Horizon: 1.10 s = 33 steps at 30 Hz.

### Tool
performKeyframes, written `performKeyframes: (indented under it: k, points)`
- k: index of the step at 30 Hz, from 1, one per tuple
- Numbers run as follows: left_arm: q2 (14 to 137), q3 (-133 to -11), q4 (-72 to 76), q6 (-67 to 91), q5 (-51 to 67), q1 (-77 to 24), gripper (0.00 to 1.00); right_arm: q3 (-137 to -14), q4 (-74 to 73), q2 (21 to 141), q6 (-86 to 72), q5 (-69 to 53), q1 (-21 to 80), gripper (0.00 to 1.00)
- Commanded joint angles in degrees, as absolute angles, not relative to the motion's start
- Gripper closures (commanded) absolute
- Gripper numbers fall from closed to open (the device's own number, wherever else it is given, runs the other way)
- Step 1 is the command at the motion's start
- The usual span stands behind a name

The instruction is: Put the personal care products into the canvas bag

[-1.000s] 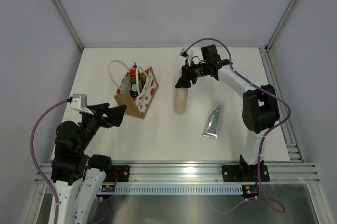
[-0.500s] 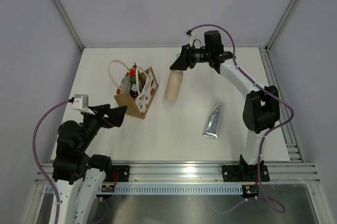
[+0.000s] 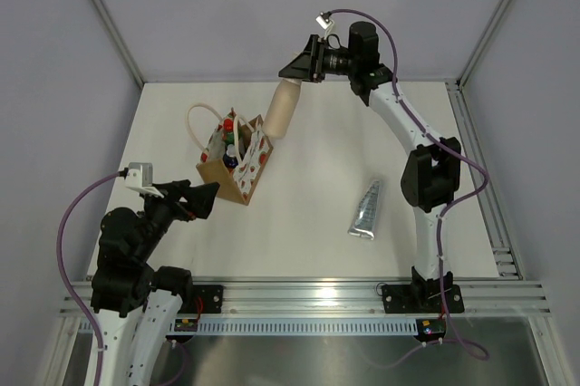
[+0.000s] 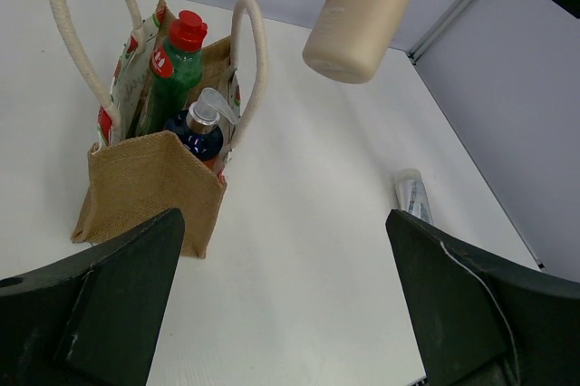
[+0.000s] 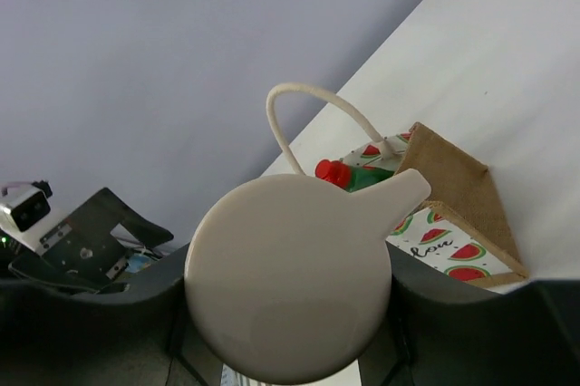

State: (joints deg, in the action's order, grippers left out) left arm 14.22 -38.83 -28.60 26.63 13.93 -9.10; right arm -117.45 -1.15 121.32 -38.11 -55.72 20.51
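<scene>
My right gripper (image 3: 300, 63) is shut on the beige bottle (image 3: 282, 108), holding it in the air just right of the canvas bag (image 3: 237, 162). In the right wrist view the bottle's round end (image 5: 285, 277) fills the space between the fingers. Above it and to the right are the bag (image 5: 453, 214) and the green bottle's red cap (image 5: 333, 171). The bag (image 4: 149, 182) stands upright and holds the green bottle (image 4: 177, 64) and a dark blue pump bottle (image 4: 195, 128). The silver tube (image 3: 367, 209) lies flat on the table. My left gripper (image 3: 205, 196) is open and empty, near the bag's front.
White rope handles (image 3: 201, 123) stick up and out from the bag's left and right sides. The white table (image 3: 299, 241) is bounded by grey walls and a metal frame rail (image 3: 480, 178) on the right. From the left wrist, the tube (image 4: 412, 194) shows far right.
The right arm lifted the beige bottle off the table and carried it left and back, up beside the bag. The left arm stayed still.
</scene>
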Motion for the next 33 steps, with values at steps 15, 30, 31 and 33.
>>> performKeyframes:
  k: [15, 30, 31, 33]
  points:
    - [13.1, -40.0, -29.7, 27.9, 12.1, -8.9, 0.01, -132.7, 13.7, 132.9, -58.2, -47.7, 20.1, 1.0]
    - [14.6, -42.0, -32.2, 27.5, 11.7, -8.9, 0.01, -142.7, 14.2, 141.4, -65.3, -37.3, 23.4, 1.0]
    - [14.6, -42.0, -32.3, 27.5, 11.7, -8.9, 0.01, -143.1, 14.3, 141.8, -65.7, -36.7, 23.8, 1.0]
    - [14.5, -42.1, -32.4, 27.4, 11.8, -8.9, 0.01, -143.4, 14.7, 142.3, -66.8, -35.9, 24.5, 1.0]
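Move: The right hand already holds the pump bottle by its pump end, with the body hanging down. The canvas bag's middle lies about 12 cm back and 13 cm left of that hand, some 25 cm below it. Inside, the green bottle stands roughly 8 cm back and 15 cm left of the hand, the orange bottle about 15 cm back and 13 cm left. From the left hand the bag is some 19 cm ahead, 2 cm right and 20 cm lower. Keeping its grip on the pump end, the right hand carries the pump bottle forward about 11 cm, farther out beyond the bag's far end, while sinking some 4 cm and easing about 3 cm left, much of the sinking coming early. As it travels, the wrist turns clockwise some 15 degrees and tilts by 10 or so, swinging the hanging bottle's base out to the left and back, in towards the far end of the bag's mouth. ##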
